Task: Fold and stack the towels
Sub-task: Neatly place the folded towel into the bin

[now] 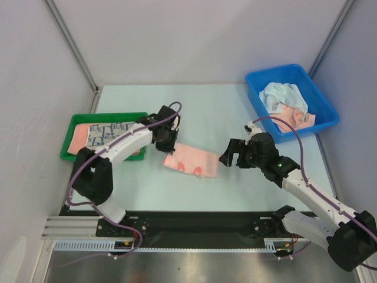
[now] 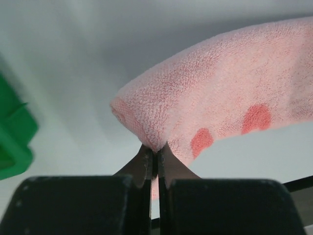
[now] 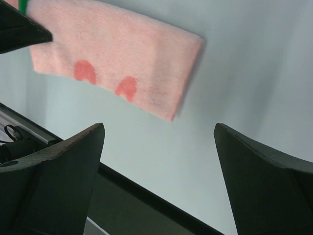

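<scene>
A folded salmon-pink towel (image 1: 193,161) with darker red spots lies across the middle of the table. My left gripper (image 1: 168,145) is shut on its left end; the left wrist view shows the fingertips (image 2: 146,159) pinching the folded edge of the towel (image 2: 220,93). My right gripper (image 1: 231,154) hangs wide open just right of the towel, holding nothing. The right wrist view has the towel (image 3: 112,54) lying ahead of my right gripper (image 3: 159,128), clear of both fingers. A patterned towel (image 1: 110,133) lies on a pink one (image 1: 79,139) in the green tray.
The green tray (image 1: 66,154) sits at the left, its corner (image 2: 14,142) showing beside my left gripper. A blue bin (image 1: 323,97) at the back right holds a crumpled pale towel (image 1: 281,94) and a pink one (image 1: 294,119). Grey walls enclose the table.
</scene>
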`<state>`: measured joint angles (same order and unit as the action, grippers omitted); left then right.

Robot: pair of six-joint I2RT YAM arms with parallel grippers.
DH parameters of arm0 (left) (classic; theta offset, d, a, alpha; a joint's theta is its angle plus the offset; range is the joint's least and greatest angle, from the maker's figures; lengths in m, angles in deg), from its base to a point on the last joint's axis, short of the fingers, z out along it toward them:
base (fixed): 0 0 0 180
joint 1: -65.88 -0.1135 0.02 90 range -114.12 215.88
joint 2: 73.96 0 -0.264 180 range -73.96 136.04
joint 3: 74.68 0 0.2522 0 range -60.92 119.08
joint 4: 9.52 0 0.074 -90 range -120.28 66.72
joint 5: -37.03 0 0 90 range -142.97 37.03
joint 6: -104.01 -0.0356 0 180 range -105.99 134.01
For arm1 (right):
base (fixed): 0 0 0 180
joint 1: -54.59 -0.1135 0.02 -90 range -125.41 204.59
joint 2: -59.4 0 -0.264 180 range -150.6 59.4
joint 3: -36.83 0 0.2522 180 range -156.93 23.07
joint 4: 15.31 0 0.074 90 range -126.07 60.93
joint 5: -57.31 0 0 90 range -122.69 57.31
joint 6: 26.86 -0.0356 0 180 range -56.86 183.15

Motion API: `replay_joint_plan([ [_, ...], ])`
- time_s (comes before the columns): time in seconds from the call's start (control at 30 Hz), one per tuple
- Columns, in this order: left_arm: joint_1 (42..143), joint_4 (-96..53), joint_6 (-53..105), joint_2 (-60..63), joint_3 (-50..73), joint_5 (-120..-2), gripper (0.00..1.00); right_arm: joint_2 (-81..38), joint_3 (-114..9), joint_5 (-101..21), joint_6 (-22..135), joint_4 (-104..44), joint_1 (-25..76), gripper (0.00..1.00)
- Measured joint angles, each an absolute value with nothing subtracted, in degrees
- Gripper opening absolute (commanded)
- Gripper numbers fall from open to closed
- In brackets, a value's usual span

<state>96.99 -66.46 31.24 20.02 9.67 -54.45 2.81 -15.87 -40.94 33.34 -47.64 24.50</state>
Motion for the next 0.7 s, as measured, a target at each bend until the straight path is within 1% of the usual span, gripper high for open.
replay_joint_plan([
  [0.1, 95.3, -73.6, 27.9, 20.4, 14.7, -49.6, 0.00, 2.8, -16.1, -41.2, 33.4, -47.9, 25.5, 1.00],
  [0.27, 87.3, -81.2, 23.8, 21.2, 22.0, -42.0, 0.00, 2.8, -16.1, -42.6, 33.9, -48.1, 27.5, 1.00],
  [0.5, 75.1, -85.4, 19.5, 24.8, 33.0, -36.7, 0.00, 0.3, -16.1, -44.1, 35.4, -46.9, 30.1, 1.00],
  [0.7, 70.8, -87.5, 17.0, 30.2, 40.6, -34.2, 0.00, -4.0, -16.1, -45.3, 36.6, -45.1, 31.7, 1.00],
])
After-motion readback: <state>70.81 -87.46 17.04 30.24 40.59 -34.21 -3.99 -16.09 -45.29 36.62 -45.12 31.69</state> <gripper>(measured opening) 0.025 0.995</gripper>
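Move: The left gripper already holds the pink folded towel by its left end; the towel's middle trails some 9 cm to the right and 3 cm back, about 5 cm lower. The green bin's middle lies about 26 cm to the left and 8 cm ahead, some 6 cm below, with the patterned towel in it about 24 cm left and 8 cm ahead. From the right gripper the green bin is roughly 48 cm left, 13 cm ahead and 12 cm below. Keep the left fingers shut on the towel and sweep it left, about 22 cm, while reaching some 10 cm forward and rising 9 cm, so the gripper comes over the green bin; on the way roll the hand's left side up and swing it counter-clockwise, each by some 20 degrees. Ease the wide-open right gripper a few centimetres forward, down and to the right, holding nothing. ##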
